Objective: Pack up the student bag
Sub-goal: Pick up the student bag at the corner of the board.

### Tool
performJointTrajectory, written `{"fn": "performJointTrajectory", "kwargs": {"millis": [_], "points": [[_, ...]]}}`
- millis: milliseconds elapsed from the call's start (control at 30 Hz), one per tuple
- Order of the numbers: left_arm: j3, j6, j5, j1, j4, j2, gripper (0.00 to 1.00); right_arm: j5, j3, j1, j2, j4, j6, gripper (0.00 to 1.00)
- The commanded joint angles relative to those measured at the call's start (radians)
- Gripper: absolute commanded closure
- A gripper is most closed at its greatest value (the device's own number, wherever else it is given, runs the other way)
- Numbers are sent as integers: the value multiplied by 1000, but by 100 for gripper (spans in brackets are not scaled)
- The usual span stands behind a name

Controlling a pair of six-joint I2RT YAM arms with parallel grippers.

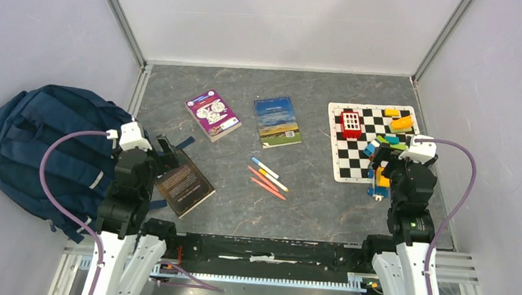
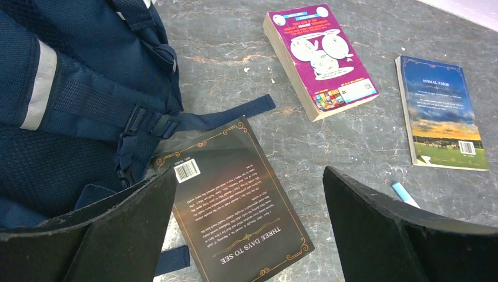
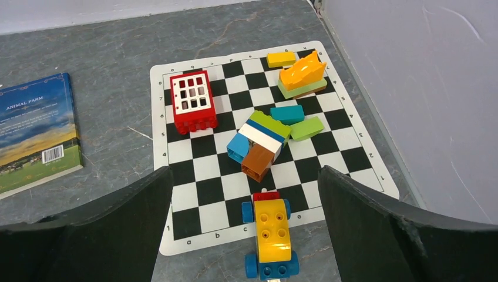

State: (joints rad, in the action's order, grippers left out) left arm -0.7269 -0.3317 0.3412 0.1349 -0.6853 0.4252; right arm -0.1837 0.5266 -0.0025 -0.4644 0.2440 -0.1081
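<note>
The student bag [image 1: 43,146], a big navy backpack with grey strips, lies at the table's left edge, straps toward the middle [image 2: 76,88]. A dark book titled "Three Days to See" [image 1: 183,184] rests face down beside the straps [image 2: 235,200]. My left gripper [image 1: 164,149] hovers open over that book [image 2: 249,173], with nothing between its fingers. At the right side, my right gripper [image 1: 381,159] is open above the checkered mat's near edge [image 3: 245,170], over a yellow and blue toy car [image 3: 271,238], holding nothing.
A purple book [image 1: 212,114] and a blue "Animal Farm" book [image 1: 277,121] lie mid-table. Several coloured pens [image 1: 268,178] sit in front of them. The checkered mat [image 1: 354,169] carries a red block [image 3: 192,101], an orange piece [image 3: 300,73] and stacked bricks [image 3: 261,141]. Walls close in on both sides.
</note>
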Motion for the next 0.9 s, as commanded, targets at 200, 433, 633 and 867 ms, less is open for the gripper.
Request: {"fn": "performJointTrajectory", "kwargs": {"millis": [200, 433, 633, 867], "points": [[-41, -15, 51, -6, 1, 50, 0, -21, 4, -2, -3, -26, -7, 2], [-127, 90, 271, -6, 82, 139, 0, -23, 10, -3, -1, -20, -3, 2], [-294, 162, 492, -18, 185, 367, 0, -16, 9, -3, -9, -18, -2, 2], [-341, 171, 463, -218, 346, 406, 0, -14, 13, -3, -15, -16, -1, 2]]}}
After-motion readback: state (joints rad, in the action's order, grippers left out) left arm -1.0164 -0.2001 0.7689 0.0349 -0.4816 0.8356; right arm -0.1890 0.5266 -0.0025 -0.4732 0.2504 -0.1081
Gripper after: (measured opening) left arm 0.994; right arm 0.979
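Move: Off to the left hand's left stands the student bag, its middle about 28 cm over, some 4 cm farther out and 10 cm lower, its near side much closer. The dark book lies about 4 cm ahead, 6 cm to the right and 20 cm below; the purple book is some 27 cm ahead and 14 cm right, equally low. From the right hand the bag is about 95 cm left, level with it fore and aft, and 10 cm lower. Swinging up and left towards the near side of the student bag, the left hand dips about a centimetre first, then climbs some 9 cm while going 9 cm left and 5 cm forward. The wrist turns counter-clockwise by roughly 25 degrees and its left side rises about 15; the fingers stay wide open and empty. ##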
